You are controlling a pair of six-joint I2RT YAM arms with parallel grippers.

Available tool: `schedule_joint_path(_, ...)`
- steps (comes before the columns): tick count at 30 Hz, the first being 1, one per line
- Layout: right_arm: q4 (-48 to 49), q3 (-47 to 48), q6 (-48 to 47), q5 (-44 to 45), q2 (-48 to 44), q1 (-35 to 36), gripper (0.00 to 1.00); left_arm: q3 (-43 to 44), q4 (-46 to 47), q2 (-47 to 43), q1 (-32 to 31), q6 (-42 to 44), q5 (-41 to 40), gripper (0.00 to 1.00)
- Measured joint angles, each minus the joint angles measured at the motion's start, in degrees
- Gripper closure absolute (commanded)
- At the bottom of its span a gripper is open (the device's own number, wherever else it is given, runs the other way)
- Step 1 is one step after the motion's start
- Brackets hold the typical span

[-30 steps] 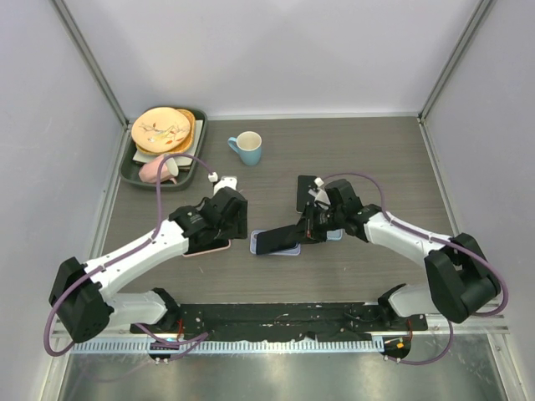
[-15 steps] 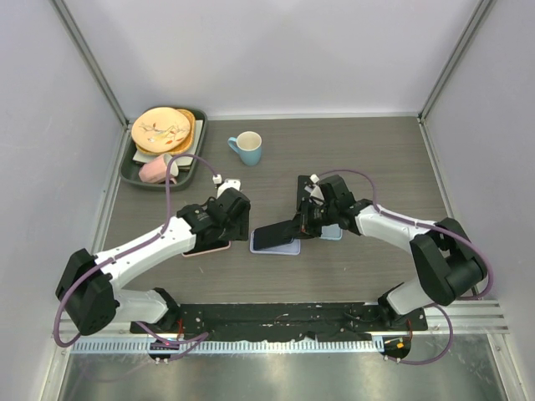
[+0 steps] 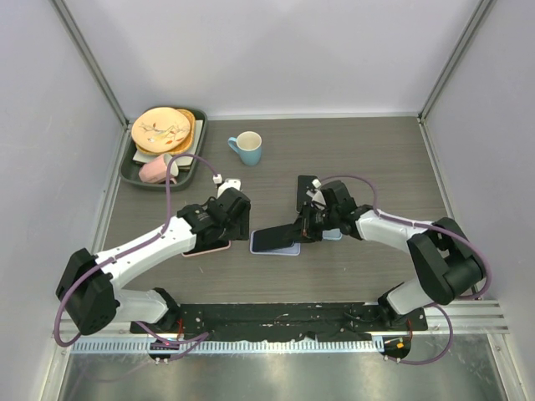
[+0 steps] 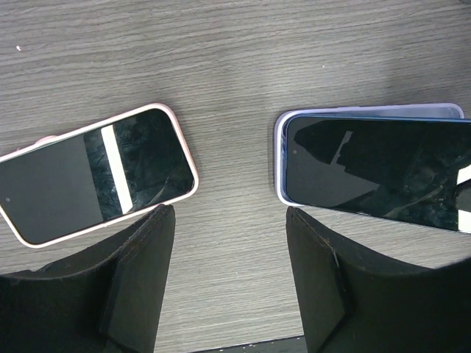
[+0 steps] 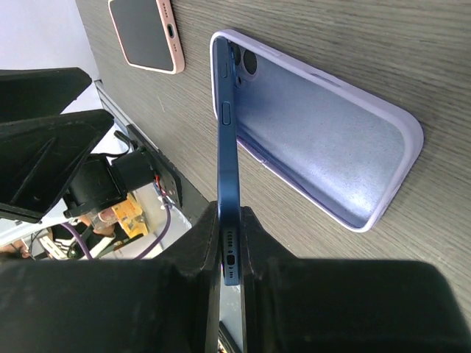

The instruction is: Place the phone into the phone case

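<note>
A blue phone [image 5: 227, 147] is pinched by its bottom end in my right gripper [image 5: 231, 243], which is shut on it. The phone's top end rests in the left end of the lavender phone case [image 5: 316, 140], and the rest of it tilts up above the open case. From above, the phone [image 3: 274, 237] lies over the case [image 3: 291, 250], with the right gripper [image 3: 308, 224] at its right end. My left gripper [image 4: 229, 220] hovers open over the table, left of the phone [image 4: 375, 173] and holding nothing.
A phone in a pink case [image 4: 96, 173] lies face up partly beneath the left gripper. A teal mug [image 3: 247, 147] stands at the back. At back left, a dark tray [image 3: 127, 171] holds plates and a pink cup [image 3: 157, 170]. A flat black object [image 3: 304, 194] lies behind the right gripper.
The left arm shifted slightly, then held still. My right gripper has turned a little and brought the phone's raised end lower toward the case, with the grip unchanged.
</note>
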Motion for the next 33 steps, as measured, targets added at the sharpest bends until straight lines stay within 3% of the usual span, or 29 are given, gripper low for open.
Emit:
schedule_joint_path(22, 11.9, -2.1, 0.7, -5.2, 8.6, -1.2, 0.99, -1.2, 1.7, 0.9, 0.0, -0.2, 2.8, 0.4)
schedule_joint_path(28, 12.5, -2.1, -0.1, -5.6, 9.7, -1.4, 0.98, -1.2, 3.4, 1.1, 0.0, -0.1, 5.4, 0.5)
schedule_joint_path(33, 12.1, -1.6, -1.3, -5.6, 10.5, -1.4, 0.94, -1.2, 5.1, 3.7, -0.5, 0.1, 7.5, 0.71)
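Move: The right hand holds the slanting phone by its right end; the lilac phone case's middle lies about 9 cm to its left, 1 cm back and 5 cm below. The blue case lies some 8 cm ahead and 8 to its right, the other black phone 15 cm ahead and 1 to its right, both 6 below. From the left hand, the lilac case's middle is level, 11 cm right and 8 below; the peach case is level, 11 cm left. The right hand keeps its pinch on the phone and sinks about 3 cm almost straight down, drifting slightly forward and left with hardly any wrist turn, so that the raised end goes down towards the lilac case while the phone's far end stays at the case's left end. The empty left hand first eases down about 1 cm, then swings some 3 cm right towards the case's left end and sinks another 1 cm, turning slightly clockwise and partly closing its fingers, with no contact on the phone to be seen yet. ##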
